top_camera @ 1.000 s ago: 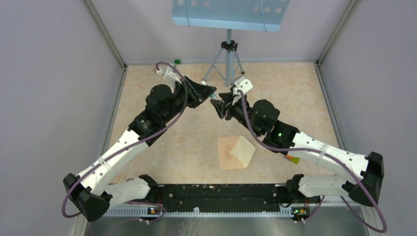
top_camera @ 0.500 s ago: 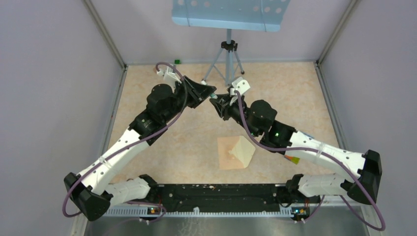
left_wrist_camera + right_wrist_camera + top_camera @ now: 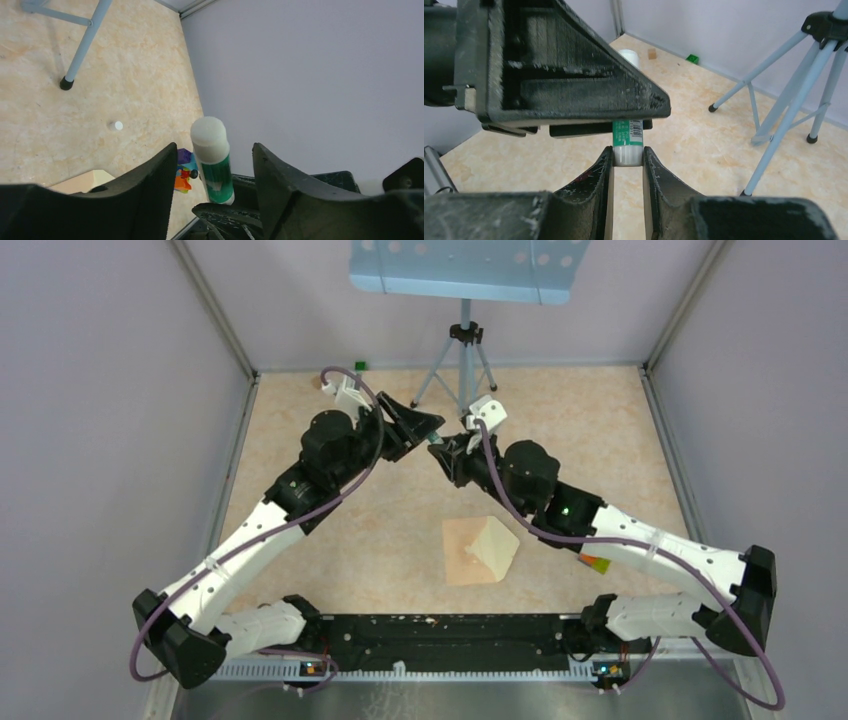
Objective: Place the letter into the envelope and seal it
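Note:
The tan envelope (image 3: 460, 555) lies flat on the table in front of the arm bases. The cream flap lies open at its right side, and a corner of the flap (image 3: 87, 180) shows in the left wrist view. Above the table's far half the two grippers meet in the air around a green and white glue stick (image 3: 214, 160). My left gripper (image 3: 214, 147) is open, its fingers standing clear on both sides of the stick. My right gripper (image 3: 628, 155) is shut on the stick's white end (image 3: 628, 152).
A tripod (image 3: 462, 365) holding a blue perforated plate (image 3: 465, 265) stands at the back. A small white cap (image 3: 118, 125) lies on the table. A colourful object (image 3: 595, 563) sits by the right arm. Grey walls close in three sides.
The left jaws have opened off the glue stick while the right jaws have closed on its end. Both arms have shifted only slightly.

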Controlling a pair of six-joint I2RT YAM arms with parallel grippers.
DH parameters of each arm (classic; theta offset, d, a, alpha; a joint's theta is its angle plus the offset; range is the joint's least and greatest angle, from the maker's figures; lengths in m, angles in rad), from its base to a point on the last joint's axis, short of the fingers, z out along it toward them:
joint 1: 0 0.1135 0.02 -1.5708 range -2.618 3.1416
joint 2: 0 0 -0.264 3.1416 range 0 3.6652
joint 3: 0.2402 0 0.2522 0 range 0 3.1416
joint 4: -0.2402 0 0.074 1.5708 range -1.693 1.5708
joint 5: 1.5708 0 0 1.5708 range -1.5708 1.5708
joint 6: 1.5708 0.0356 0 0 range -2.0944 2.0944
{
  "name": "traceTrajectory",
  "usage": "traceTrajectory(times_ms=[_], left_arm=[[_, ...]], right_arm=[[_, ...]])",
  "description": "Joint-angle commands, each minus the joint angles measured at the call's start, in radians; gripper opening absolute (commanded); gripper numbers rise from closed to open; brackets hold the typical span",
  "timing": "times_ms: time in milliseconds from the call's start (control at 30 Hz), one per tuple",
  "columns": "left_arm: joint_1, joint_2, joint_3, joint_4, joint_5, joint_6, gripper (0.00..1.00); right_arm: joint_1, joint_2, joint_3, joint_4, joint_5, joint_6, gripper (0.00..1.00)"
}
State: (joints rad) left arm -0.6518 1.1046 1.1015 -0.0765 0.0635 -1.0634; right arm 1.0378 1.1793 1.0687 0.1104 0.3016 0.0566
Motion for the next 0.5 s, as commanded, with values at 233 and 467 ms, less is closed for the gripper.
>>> traceTrajectory(times_ms=[233,467], left_arm=[[0.033,-0.074,-0.008,0.036,0.032,0.347,0.96],[0.028,-0.082,0.057,-0.015,0.141,0.861,0.99]], right_arm=[[-0.056,-0.124,0.062,-0.397,-0.050,0.214,0.00],[-0.143,-0.190,0.077,-0.659,-0.203,0.291,0.00]])
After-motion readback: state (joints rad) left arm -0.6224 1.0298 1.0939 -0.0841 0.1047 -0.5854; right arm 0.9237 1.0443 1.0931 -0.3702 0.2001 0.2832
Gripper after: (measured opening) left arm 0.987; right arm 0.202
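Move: The glue stick is already pinched by its base in my right hand and runs about 4 cm on, forward-left, between my left fingers, which have already begun to part around it. From my right hand the envelope lies some 9 cm to the right, 4 cm back and 33 cm below. The tripod foot is about 22 cm ahead and 9 cm right, down on the table. From my left hand the envelope is roughly 6 cm back, 11 cm right and 34 cm down. Keeping my right grip on the stick's base, I draw the stick out from between my left fingers, going right about 6 cm and down 5 cm with a little pull back, towards the envelope, while that wrist tips nose-down some 20 degrees. My left hand opens the rest of the way, rolls nearly 30 degrees about its fingers' line and backs off left a few centimetres. ##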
